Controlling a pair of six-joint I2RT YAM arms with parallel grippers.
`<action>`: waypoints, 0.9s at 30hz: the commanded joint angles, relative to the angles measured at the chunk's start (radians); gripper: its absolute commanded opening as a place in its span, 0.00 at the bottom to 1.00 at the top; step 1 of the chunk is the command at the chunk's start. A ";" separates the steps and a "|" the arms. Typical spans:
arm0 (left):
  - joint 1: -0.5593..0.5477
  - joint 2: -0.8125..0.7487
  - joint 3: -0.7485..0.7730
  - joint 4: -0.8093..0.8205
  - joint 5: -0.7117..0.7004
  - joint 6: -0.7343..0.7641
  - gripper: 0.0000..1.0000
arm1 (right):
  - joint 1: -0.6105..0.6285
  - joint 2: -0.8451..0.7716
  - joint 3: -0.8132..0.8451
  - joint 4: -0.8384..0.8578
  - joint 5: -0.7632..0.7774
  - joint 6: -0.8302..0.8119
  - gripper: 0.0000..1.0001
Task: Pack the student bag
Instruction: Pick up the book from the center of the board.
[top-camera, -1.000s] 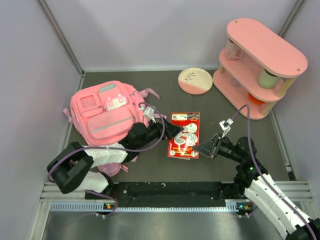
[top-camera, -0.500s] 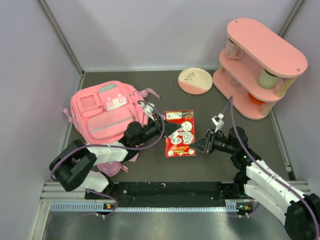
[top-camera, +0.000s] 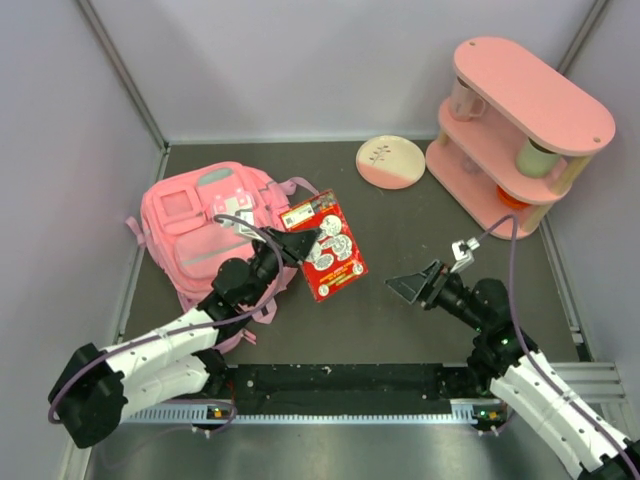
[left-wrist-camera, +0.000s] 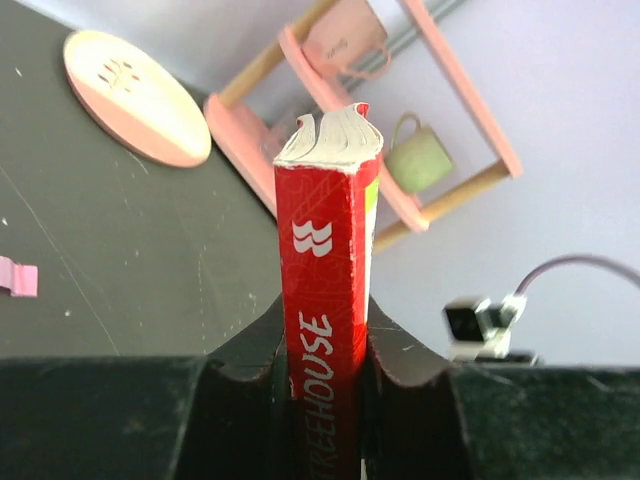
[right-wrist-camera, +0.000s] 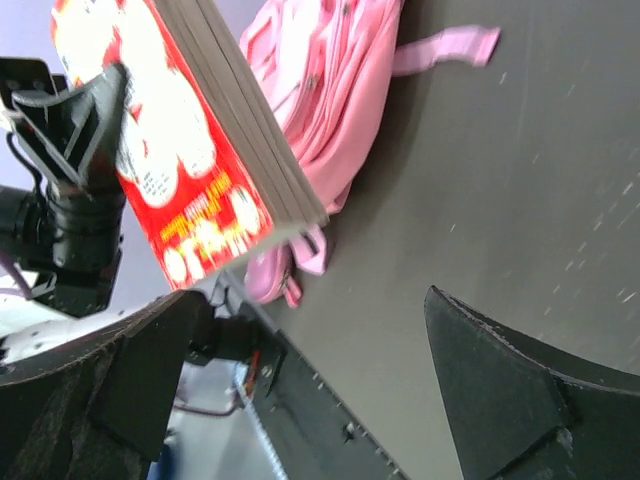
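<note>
The student bag (top-camera: 205, 225) is a pink backpack lying flat at the table's left, front pockets up; it also shows in the right wrist view (right-wrist-camera: 330, 90). My left gripper (top-camera: 298, 243) is shut on the spine edge of a red picture book (top-camera: 324, 245), holding it lifted and tilted just right of the bag. In the left wrist view the red spine (left-wrist-camera: 325, 290) stands upright between the jaws of the left gripper (left-wrist-camera: 325, 350). My right gripper (top-camera: 410, 287) hovers open right of the book, apart from it. Its fingers (right-wrist-camera: 500, 380) are spread wide with only the table between them, and the book (right-wrist-camera: 170, 150) hangs beyond.
A pink and cream plate (top-camera: 390, 161) lies at the back. A pink two-tier shelf (top-camera: 525, 135) with mugs stands at the back right; a green mug (left-wrist-camera: 420, 160) sits on it. A loose pink bag strap (right-wrist-camera: 445, 48) lies on the dark table.
My left gripper closed on the book and lifted it up and left toward the bag. My right gripper let go of the book, opened wide and stayed about where it was.
</note>
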 joint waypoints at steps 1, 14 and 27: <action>-0.003 -0.047 -0.040 0.090 -0.162 -0.062 0.00 | 0.139 -0.036 -0.091 0.166 0.075 0.214 0.96; -0.004 0.097 -0.041 0.320 -0.132 -0.125 0.00 | 0.254 0.446 -0.055 0.738 0.087 0.300 0.99; -0.003 0.117 -0.005 0.311 -0.115 -0.085 0.00 | 0.335 0.911 0.050 1.247 0.093 0.489 0.99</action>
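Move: The red book, held up in the left hand's fingers, has its middle about 3 cm to that hand's right and 1 cm back of it. From the empty right hand it lies roughly 18 cm left, 7 cm ahead and 5 cm higher. Counted from the left hand, the pink backpack's middle is some 23 cm left, 10 cm ahead and 20 cm down; the plate is around 19 cm right, 27 cm ahead and 25 cm below. The red book's near right end is what the right hand reaches for: it first dips back and down a little while going left, then curves forward and up, about 10 cm leftward in all, rolling its left side up some 20 degrees, fingers staying wide open. The left hand keeps its pinch on the book, easing slightly forward and down, then holds it there. ##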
